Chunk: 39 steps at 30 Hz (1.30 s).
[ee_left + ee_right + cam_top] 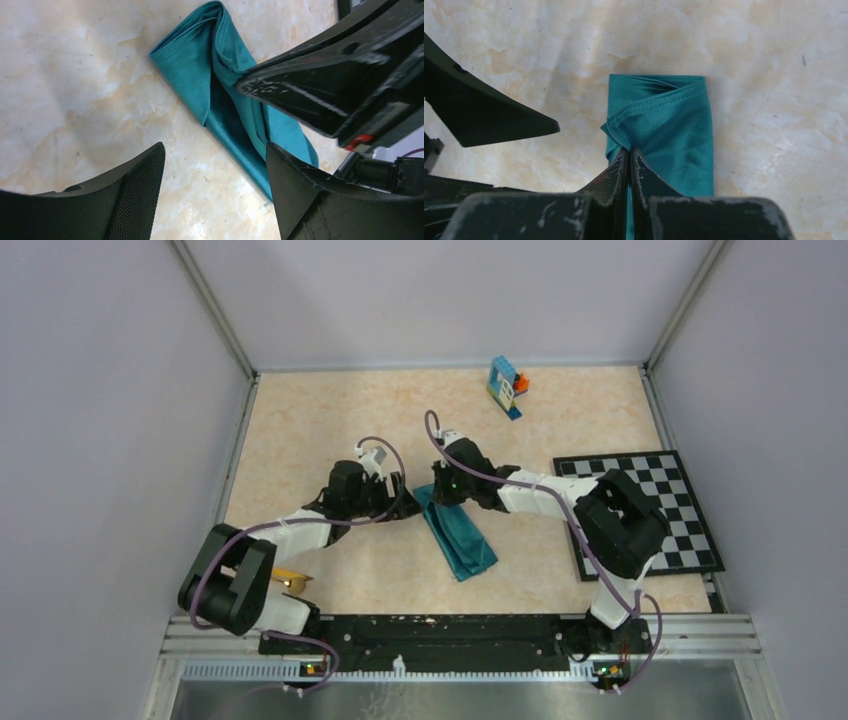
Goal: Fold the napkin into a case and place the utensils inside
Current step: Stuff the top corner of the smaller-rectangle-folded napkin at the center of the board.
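The teal-green napkin (462,535) lies on the table as a long narrow strip, folded into the case shape (674,120). My right gripper (629,150) is shut, pinching an upper layer at the strip's left edge near its far end, and the cloth bunches up at the tips. My left gripper (215,150) hovers open just left of the napkin (200,75), nothing between its fingers; its right fingertip overlaps the cloth's edge. In the top view both grippers meet at the strip's far end: left (405,500), right (440,490). A golden-yellow utensil (290,580) shows beside the left arm's base, partly hidden.
A black-and-white checkerboard mat (650,510) lies at the right under the right arm. Blue-orange toy blocks (507,387) stand at the back. Grey walls enclose the table on three sides.
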Available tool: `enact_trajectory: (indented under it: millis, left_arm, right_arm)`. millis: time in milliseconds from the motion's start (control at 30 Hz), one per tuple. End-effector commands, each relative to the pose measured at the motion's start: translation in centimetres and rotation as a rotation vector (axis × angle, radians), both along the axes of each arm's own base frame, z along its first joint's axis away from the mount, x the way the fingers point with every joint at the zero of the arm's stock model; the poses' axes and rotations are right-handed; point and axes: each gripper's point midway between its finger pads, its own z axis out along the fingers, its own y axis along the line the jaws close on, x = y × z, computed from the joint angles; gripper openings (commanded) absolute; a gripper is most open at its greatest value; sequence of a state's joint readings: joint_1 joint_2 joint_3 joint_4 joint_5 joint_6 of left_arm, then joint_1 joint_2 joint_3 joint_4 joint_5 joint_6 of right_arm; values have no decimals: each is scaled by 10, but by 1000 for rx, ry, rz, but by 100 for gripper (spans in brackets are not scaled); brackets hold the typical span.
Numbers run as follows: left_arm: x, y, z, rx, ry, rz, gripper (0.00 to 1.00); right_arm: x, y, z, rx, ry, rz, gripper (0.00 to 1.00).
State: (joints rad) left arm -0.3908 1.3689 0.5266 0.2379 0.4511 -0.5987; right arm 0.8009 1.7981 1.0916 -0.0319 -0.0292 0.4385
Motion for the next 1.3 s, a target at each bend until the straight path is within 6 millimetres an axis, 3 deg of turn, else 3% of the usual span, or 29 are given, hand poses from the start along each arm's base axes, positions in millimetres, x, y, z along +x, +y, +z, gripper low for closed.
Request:
enact_trajectory:
  millis: [0,300,467,967,1267]
  left_arm:
    - [19,-18,8,10,-121,-52,78]
    - [37,-37,-3,226,-197,-39,44]
    - [47,-48,-10,349,-234,-46,35]
    - [54,-48,-25,411,-244,-58,37]
    - [56,-38,-38,569,-259,9,32]
  right_arm:
    - [5,-7,30,107,6,-44,0]
    - [10,-9,36,144,4,-60,0]
    - [10,-10,36,152,13,-64,0]
    - [12,-14,31,166,32,-66,0]
    - [10,-14,30,169,34,-58,0]
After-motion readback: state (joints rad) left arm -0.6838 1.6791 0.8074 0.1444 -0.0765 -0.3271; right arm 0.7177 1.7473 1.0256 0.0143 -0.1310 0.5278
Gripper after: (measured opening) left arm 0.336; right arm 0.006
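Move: The napkin's opening under the flap raised by the right gripper lies about 4 cm ahead of the left hand, 4 cm to its right and 4 cm below. From that hand, the napkin's top end is some 6 cm ahead, 4 cm right and 6 cm down, its lower end about 13 cm back, 14 cm right and also 6 cm down. From the right hand, the opening is roughly 1 cm ahead, 1 cm left and 3 cm below. The napkin's raised flap stays pinched in the shut right gripper, which draws it about 2 cm to the right and 1 cm up, then holds. The left hand dips, swings some 5 cm right and forward with its fingers narrowing to about a third open, then sinks 3 cm more under the flap, easing back left a centimetre and rolling its left side up nearly 30 degrees. ##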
